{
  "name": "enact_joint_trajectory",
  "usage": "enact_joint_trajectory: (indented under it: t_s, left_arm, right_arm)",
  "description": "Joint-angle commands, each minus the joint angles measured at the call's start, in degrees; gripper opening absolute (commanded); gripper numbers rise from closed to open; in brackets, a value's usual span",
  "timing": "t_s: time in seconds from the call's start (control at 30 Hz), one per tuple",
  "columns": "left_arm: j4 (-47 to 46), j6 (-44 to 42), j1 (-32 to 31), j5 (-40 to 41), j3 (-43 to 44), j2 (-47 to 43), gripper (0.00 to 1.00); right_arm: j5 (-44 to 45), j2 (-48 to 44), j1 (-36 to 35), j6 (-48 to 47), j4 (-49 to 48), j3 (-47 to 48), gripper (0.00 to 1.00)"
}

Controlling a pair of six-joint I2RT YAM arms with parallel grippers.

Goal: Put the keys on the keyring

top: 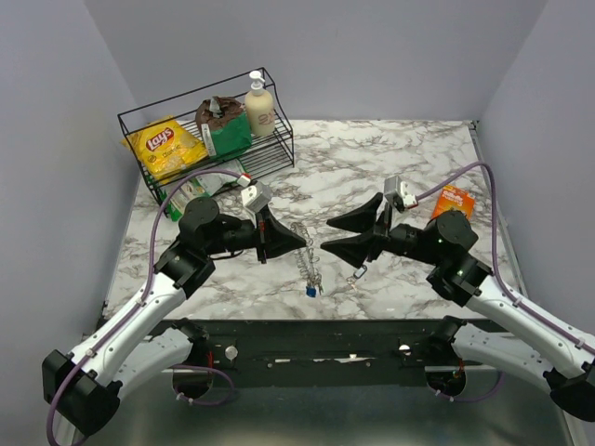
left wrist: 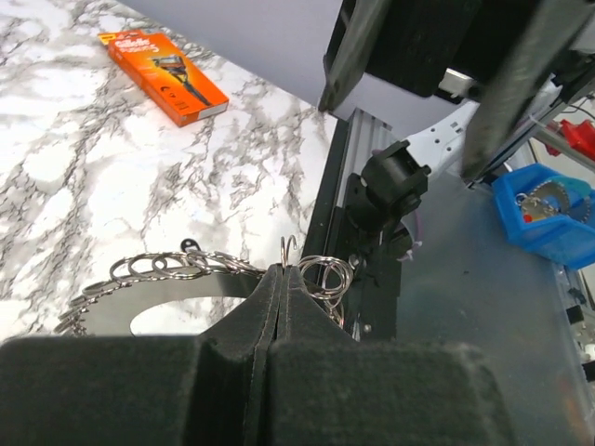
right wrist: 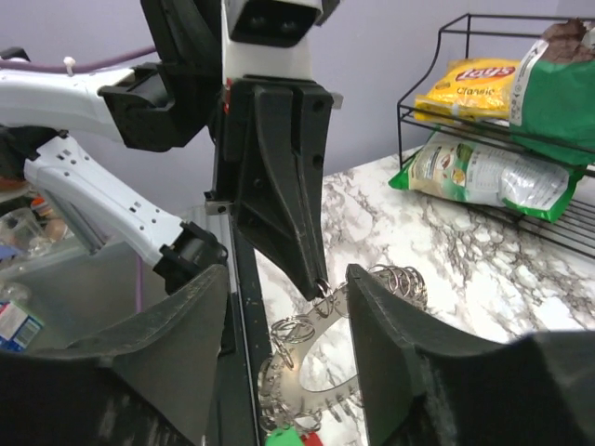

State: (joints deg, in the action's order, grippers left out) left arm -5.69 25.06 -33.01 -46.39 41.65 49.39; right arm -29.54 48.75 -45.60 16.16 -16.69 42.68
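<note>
My left gripper (top: 303, 243) is shut on the top edge of the keyring (top: 308, 261), a silvery ring with small split rings along its rim, which hangs from the pinched jaws. In the left wrist view the fingertips (left wrist: 282, 271) are pressed together over the keyring (left wrist: 167, 275). A blue key (top: 310, 291) dangles at its lower end. A green key (right wrist: 280, 435) and a red key (right wrist: 310, 438) hang from the keyring (right wrist: 326, 396) in the right wrist view. My right gripper (top: 327, 237) stands open just right of the ring, its jaws on either side and holding nothing.
A black wire rack (top: 275, 147) at the back left holds a Lay's bag (top: 165, 146), a green bag and a soap bottle (top: 259, 107). An orange razor box (top: 453, 201) lies at the right. A small silvery piece (top: 358, 272) sits under my right gripper.
</note>
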Motion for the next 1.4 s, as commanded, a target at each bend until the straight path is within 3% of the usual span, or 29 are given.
enact_joint_trajectory:
  t_s: [0.0,0.53,0.67,1.0,1.37]
  left_arm:
    - [4.6,-4.1,0.1,3.1,3.5,-1.6,0.00]
    - [16.1,-16.4,-1.2,14.1,3.9,-6.4,0.00]
    - [17.7,-20.5,-1.3,15.3,3.5,-7.4,0.00]
    - [14.0,-21.0,-1.4,21.7,0.5,-4.7,0.00]
    - [4.1,-19.6,-1.4,25.8,-4.5,-3.2,0.00]
  right_arm:
    - [3.9,-1.5,-0.1,-0.3,0.2,-0.3,0.70]
    - [8.0,-1.2,-0.1,-2.0,4.1,-0.8,0.90]
    - [10.2,-1.3,-0.1,-1.9,4.3,-1.6,0.99]
    - [12.5,-0.2,-0.2,-1.8,6.4,-2.5,1.00]
    - [23.1,-0.1,-0.1,1.1,16.5,-5.1,1.00]
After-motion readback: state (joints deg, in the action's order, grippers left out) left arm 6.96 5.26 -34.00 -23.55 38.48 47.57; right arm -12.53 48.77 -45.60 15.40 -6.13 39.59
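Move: The loose keys with the black tag lie on the table about 10 cm ahead of the right gripper, 10 cm to its right and some 33 cm below. The shut left fingers are level with that gripper, 3 cm to its left and 5 cm lower, with the keyring hanging about 6 cm straight beneath them. From the left gripper, the same keys are about 10 cm ahead, 13 cm right and 28 cm down. Bring the left gripper, fingers still shut on the keyring, down some 7 cm, forward 5 and left 4, turning its wrist about 20 degrees counter-clockwise and dipping the fingertips. Spread the already empty, part-open right gripper fully and lower it about 7 cm while reaching 5 cm forward, down towards the loose keys, its wrist swinging clockwise. Save most of both descents for the end. ##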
